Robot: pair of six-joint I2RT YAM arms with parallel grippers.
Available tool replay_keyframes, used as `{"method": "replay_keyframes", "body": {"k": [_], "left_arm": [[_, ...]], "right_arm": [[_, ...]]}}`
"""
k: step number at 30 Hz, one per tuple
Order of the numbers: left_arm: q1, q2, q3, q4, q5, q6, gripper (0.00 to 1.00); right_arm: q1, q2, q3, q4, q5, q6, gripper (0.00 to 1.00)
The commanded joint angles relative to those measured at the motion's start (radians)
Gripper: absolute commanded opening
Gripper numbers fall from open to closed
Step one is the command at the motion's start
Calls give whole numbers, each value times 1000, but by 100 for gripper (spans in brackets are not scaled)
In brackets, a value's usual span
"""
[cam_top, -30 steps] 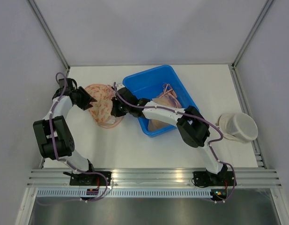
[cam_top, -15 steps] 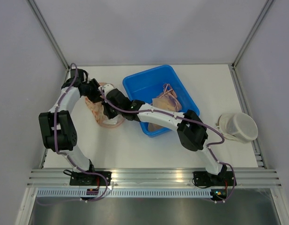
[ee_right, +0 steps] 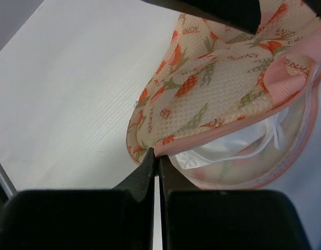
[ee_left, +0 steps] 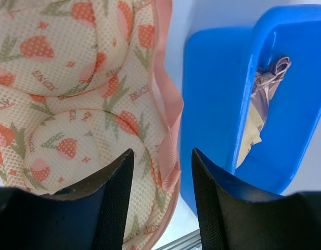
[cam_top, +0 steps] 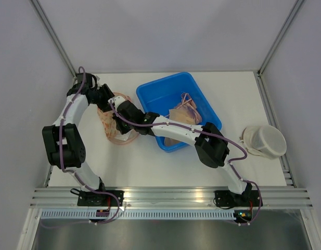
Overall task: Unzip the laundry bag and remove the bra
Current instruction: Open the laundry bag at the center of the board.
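The laundry bag (cam_top: 112, 128) is pale mesh printed with orange strawberries and trimmed in pink, lying left of the blue bin. My right gripper (ee_right: 156, 154) (cam_top: 120, 109) is shut on the pink zipper edge (ee_right: 212, 139) at the bag's near corner. The zipper gapes there, and a white bra (ee_right: 228, 151) shows inside. My left gripper (ee_left: 162, 153) (cam_top: 108, 97) is open over the bag's (ee_left: 72, 99) far side. Its fingers stand either side of the pink ribbon loop (ee_left: 170, 151) without clamping it.
The blue bin (cam_top: 165, 83) stands right of the bag, its wall (ee_left: 212, 104) close to my left fingers, with beige and lilac garments (cam_top: 182, 113) inside. A white round mesh container (cam_top: 264, 140) lies at the table's right edge.
My left gripper has swung from the bag's left side to its far edge and opened a little wider. My right gripper, still shut, has pulled leftward, and the bag has bunched up.
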Motion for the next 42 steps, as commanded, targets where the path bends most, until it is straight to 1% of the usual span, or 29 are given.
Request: {"method": "replay_keyframes", "body": {"k": [1, 7, 11, 15, 16, 17, 20, 21, 22, 24, 25, 26, 31, 34, 35, 38, 40, 41, 42], "left_arm": [[-15, -46, 52, -21, 42, 80, 54], [-52, 1, 98, -97, 13, 163, 56], [-63, 20, 107, -113, 33, 192, 57], [-75, 56, 133, -185, -48, 227, 57], [-105, 61, 138, -197, -61, 233, 52], [-107, 64, 141, -200, -68, 235, 49], [-115, 57, 141, -208, -103, 238, 45], [-122, 53, 139, -208, -126, 239, 42], [-125, 52, 142, -211, -128, 241, 31], [-126, 55, 149, -216, -124, 241, 20], [-126, 56, 152, -219, -124, 241, 8], [-126, 58, 155, -225, -128, 241, 3], [-127, 40, 164, -229, -156, 232, 2], [-126, 17, 178, -228, -189, 230, 2], [-126, 11, 185, -229, -196, 229, 2], [-127, -5, 193, -231, -203, 233, 2], [-127, -12, 195, -234, -211, 238, 2], [-126, -14, 196, -236, -214, 239, 2], [-126, -16, 198, -239, -220, 242, 2]], "right_arm": [[3, 1, 28, 13, 18, -29, 0], [5, 6, 31, 12, 16, -36, 0], [5, 10, 33, 7, 19, -42, 1], [5, 12, 31, 6, 18, -44, 1], [5, 10, 31, 3, 18, -42, 0], [3, 10, 33, 3, 18, -41, 1], [5, 3, 33, -2, 19, -39, 0], [5, 3, 33, -2, 21, -36, 0], [5, 1, 33, -5, 21, -35, 0], [3, -5, 33, -7, 21, -27, 0], [3, -6, 33, -7, 23, -18, 1], [5, -11, 33, -7, 23, -15, 0], [5, -22, 27, -14, 35, 14, 2], [2, -26, 21, -16, 44, 37, 10], [0, -31, 18, -16, 44, 53, 16], [-6, -45, -1, -4, 43, 82, 28], [-12, -51, -10, -2, 35, 96, 32], [-13, -57, -10, -2, 33, 103, 37], [-18, -62, -13, 0, 29, 117, 39]]}}
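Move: Just right of the open left fingers, roughly 3 cm over, 2 cm back and 2 cm below, stands the pink edge of the laundry bag. The white bra showing in the bag's mouth lies some 15 cm back of the left hand, 6 cm right and 6 cm below; the blue bin's middle is about 29 cm right, 4 cm back and 3 cm below. The right hand already holds the nearer part of that edge; the left's spot on it lies about 9 cm straight ahead of the right hand at much the same height. Swinging right and slightly back, the left hand first rises a little, turning about 10 degrees clockwise, then sinks some 3 cm to the laundry bag's pink edge, shuts its fingers and pinches it. Keeping the pinch, it eases about 2 cm up with a slight forward-left drift, its left side rolled up. The right hand stays almost in place, then opens its fingers on the nearer part of the edge. ##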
